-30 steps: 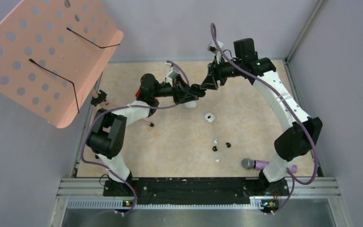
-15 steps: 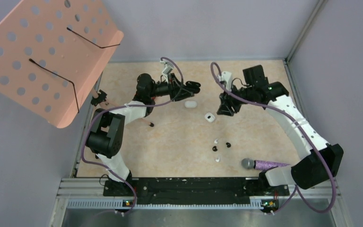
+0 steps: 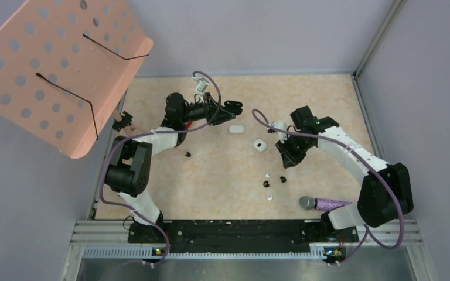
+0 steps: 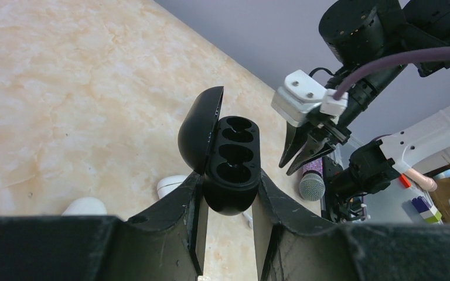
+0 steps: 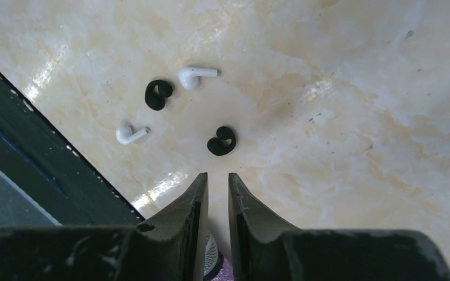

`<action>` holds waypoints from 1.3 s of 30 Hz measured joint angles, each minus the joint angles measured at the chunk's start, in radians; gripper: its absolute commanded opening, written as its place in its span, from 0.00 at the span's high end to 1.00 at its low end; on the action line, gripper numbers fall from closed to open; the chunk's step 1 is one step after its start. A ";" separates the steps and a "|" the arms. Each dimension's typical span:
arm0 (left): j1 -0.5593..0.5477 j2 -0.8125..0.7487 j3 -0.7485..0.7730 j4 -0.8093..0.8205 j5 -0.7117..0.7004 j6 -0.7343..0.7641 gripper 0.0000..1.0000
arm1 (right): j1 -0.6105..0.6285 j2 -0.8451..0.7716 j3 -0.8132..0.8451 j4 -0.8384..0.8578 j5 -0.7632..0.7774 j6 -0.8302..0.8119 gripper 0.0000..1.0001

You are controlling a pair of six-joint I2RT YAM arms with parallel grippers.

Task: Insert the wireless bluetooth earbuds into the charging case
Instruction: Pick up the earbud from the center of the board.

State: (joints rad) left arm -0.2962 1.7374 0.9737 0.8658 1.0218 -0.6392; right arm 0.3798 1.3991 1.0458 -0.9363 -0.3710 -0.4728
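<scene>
My left gripper point(image 4: 227, 202) is shut on a black charging case point(image 4: 229, 167), held off the table with its lid swung open and its wells empty; in the top view that gripper point(image 3: 233, 108) is at the back centre. My right gripper point(image 5: 218, 175) hovers just behind a black earbud point(image 5: 221, 141), its jaws a narrow gap apart with nothing between them. A second black earbud point(image 5: 158, 94) and two white earbuds point(image 5: 196, 76) point(image 5: 130, 134) lie beyond. From above, the right gripper point(image 3: 287, 158) is just behind the earbud cluster point(image 3: 281, 179).
Two white cases lie mid-table, one shut point(image 3: 237, 129) and one open point(image 3: 260, 146). A purple glitter microphone point(image 3: 319, 204) lies near the right arm's base. A pink perforated stand point(image 3: 53, 64) overhangs the back left corner. The dark front rail point(image 5: 29, 140) borders the earbuds.
My right arm swung away from the black case and down toward the earbuds, its jaws narrowing. My left gripper drew back slightly left, still holding the case.
</scene>
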 measured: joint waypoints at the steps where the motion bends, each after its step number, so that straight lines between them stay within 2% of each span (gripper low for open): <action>1: 0.002 -0.002 -0.002 -0.001 0.000 0.000 1.00 | 0.000 0.007 -0.003 0.007 0.003 0.031 0.81; 5: 0.010 -0.008 -0.007 -0.007 -0.010 -0.002 1.00 | 0.000 0.050 -0.018 0.025 0.003 0.147 0.80; 18: 0.042 -0.023 -0.009 -0.022 -0.018 -0.003 1.00 | -0.014 0.220 -0.020 0.058 0.011 0.364 0.79; 34: 0.064 -0.023 -0.006 -0.032 -0.018 -0.014 1.00 | -0.043 0.303 -0.018 0.058 0.097 0.442 0.83; 39: 0.066 -0.023 0.001 -0.033 -0.018 -0.018 1.00 | -0.049 0.319 -0.018 0.057 0.100 0.442 0.76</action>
State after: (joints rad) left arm -0.2298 1.7145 0.9745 0.8330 1.0042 -0.6571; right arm 0.3305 1.7184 1.0275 -0.8791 -0.2714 -0.0311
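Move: The black earbud at the middle of the board lies about 2 cm back from the right hand and roughly level with it sideways, some 9 cm below. The other black earbud sits 7 cm left of it and 2 cm nearer the base; the near white earbud is 6 cm left of it and 2 cm farther out, the far white one 5 cm left and 7 cm back. From the left hand the aimed-at earbud is about 17 cm back, 22 cm right and 22 cm below. The right hand sinks about 8 cm towards the central black earbud, quickly at first and then slowing, with a small drift to the right late on, while it twists some 30 degrees clockwise and its fingers swing from slanting left to almost straight down, staying slightly open at an unchanged gap. Meanwhile the left hand keeps its grip on the open black case and carries it about 3 cm left and forward, away from the earbuds. ##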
